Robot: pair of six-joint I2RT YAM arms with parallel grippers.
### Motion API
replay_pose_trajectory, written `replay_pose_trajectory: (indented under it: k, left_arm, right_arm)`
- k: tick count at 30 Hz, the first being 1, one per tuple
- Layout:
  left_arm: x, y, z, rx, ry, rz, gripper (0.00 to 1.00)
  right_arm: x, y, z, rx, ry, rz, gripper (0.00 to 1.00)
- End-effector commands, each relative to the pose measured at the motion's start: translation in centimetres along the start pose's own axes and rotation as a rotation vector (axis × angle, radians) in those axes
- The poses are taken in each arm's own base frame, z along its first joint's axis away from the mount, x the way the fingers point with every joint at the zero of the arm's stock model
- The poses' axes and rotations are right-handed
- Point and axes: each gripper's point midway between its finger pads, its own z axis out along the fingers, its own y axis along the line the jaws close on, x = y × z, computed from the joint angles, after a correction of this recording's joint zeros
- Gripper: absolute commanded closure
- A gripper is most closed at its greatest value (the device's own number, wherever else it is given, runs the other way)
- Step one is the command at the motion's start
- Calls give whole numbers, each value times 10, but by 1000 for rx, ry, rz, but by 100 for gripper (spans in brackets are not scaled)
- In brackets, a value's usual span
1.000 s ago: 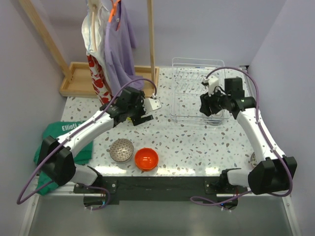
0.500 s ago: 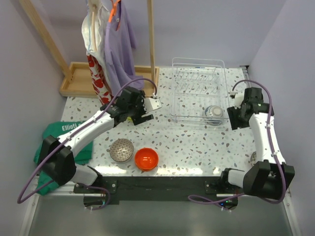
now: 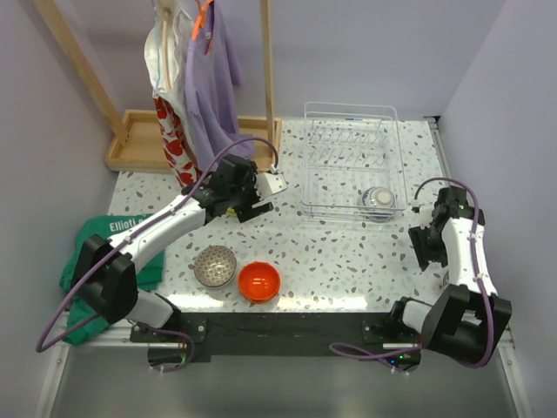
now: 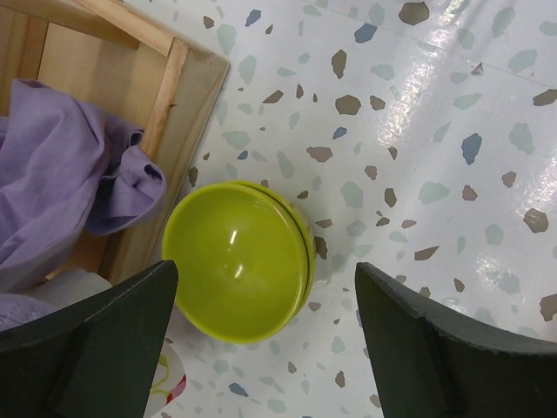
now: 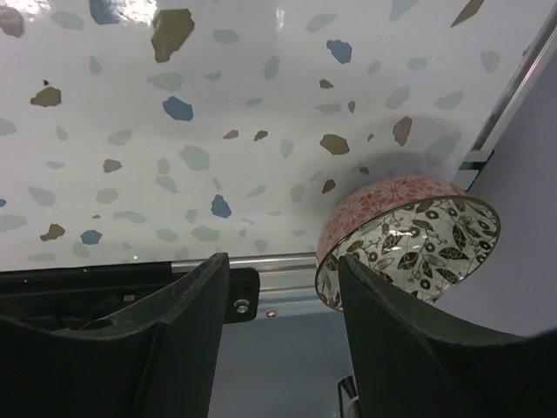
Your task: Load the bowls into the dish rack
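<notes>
In the left wrist view, a lime green bowl (image 4: 239, 261) sits on the speckled table, and my left gripper (image 4: 264, 272) hangs open above it with a finger on either side. From above, that left gripper (image 3: 252, 196) hides the bowl. My right gripper (image 5: 280, 261) is open and empty near the table's right front edge; a bowl (image 5: 409, 235) with a pink outside and a patterned inside rests partly behind its right finger, with its rim showing in the gap between the fingers. A greyish bowl (image 3: 379, 200) sits in the dish rack (image 3: 350, 106). A grey speckled bowl (image 3: 215, 266) and an orange-red bowl (image 3: 259, 280) stand near the front.
A wooden tray base (image 3: 139, 139) with posts and hanging clothes (image 3: 204, 78) stands at the back left, close to the lime bowl. A green cloth (image 3: 109, 239) lies at the left. The right wall and the table's metal edge rail (image 5: 287, 259) run beside my right arm (image 3: 457, 248).
My right arm has drawn back from the dish rack to the near right edge, leaving a greyish bowl in the rack. The left arm has barely moved.
</notes>
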Motion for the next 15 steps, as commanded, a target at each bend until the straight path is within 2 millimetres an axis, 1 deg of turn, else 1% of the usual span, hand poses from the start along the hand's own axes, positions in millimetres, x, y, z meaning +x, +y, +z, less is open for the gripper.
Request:
replay_pose_trajectory:
  k: [1,4,10,15]
  left_arm:
    - [-11,7,-2,-33,-37,-17,12]
    - [-16,10,-1,-33,-40,-18,12]
    - [-22,15,4,-36,-40,-15,12]
    - [-25,14,7,-22,-43,-28,12]
  right_arm:
    - [10,-13,11,15,43,-7,44]
    - [18,-16,19,1,69,6,45]
    - [33,-26,27,8,91,31,46]
    - [38,-33,32,12,104,50,46]
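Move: Close to the table's near right corner, the floral bowl lies about 6 cm back and 8 cm to the right of the right hand, some 7 cm below it. The blue-and-white bowl already in the rack stands about 19 cm ahead and 16 cm left of that hand, and the middle of the dish rack roughly 29 cm ahead and 24 cm left. From the left hand the floral bowl is some 23 cm back and 61 cm to the right, about 12 cm below. Drifting back, right and down in nearly equal parts, about 5 cm in all, the right hand closes in on the floral bowl. Its fingers stay half open and point almost straight down, coming above the bowl's left side without any touch to be seen. ##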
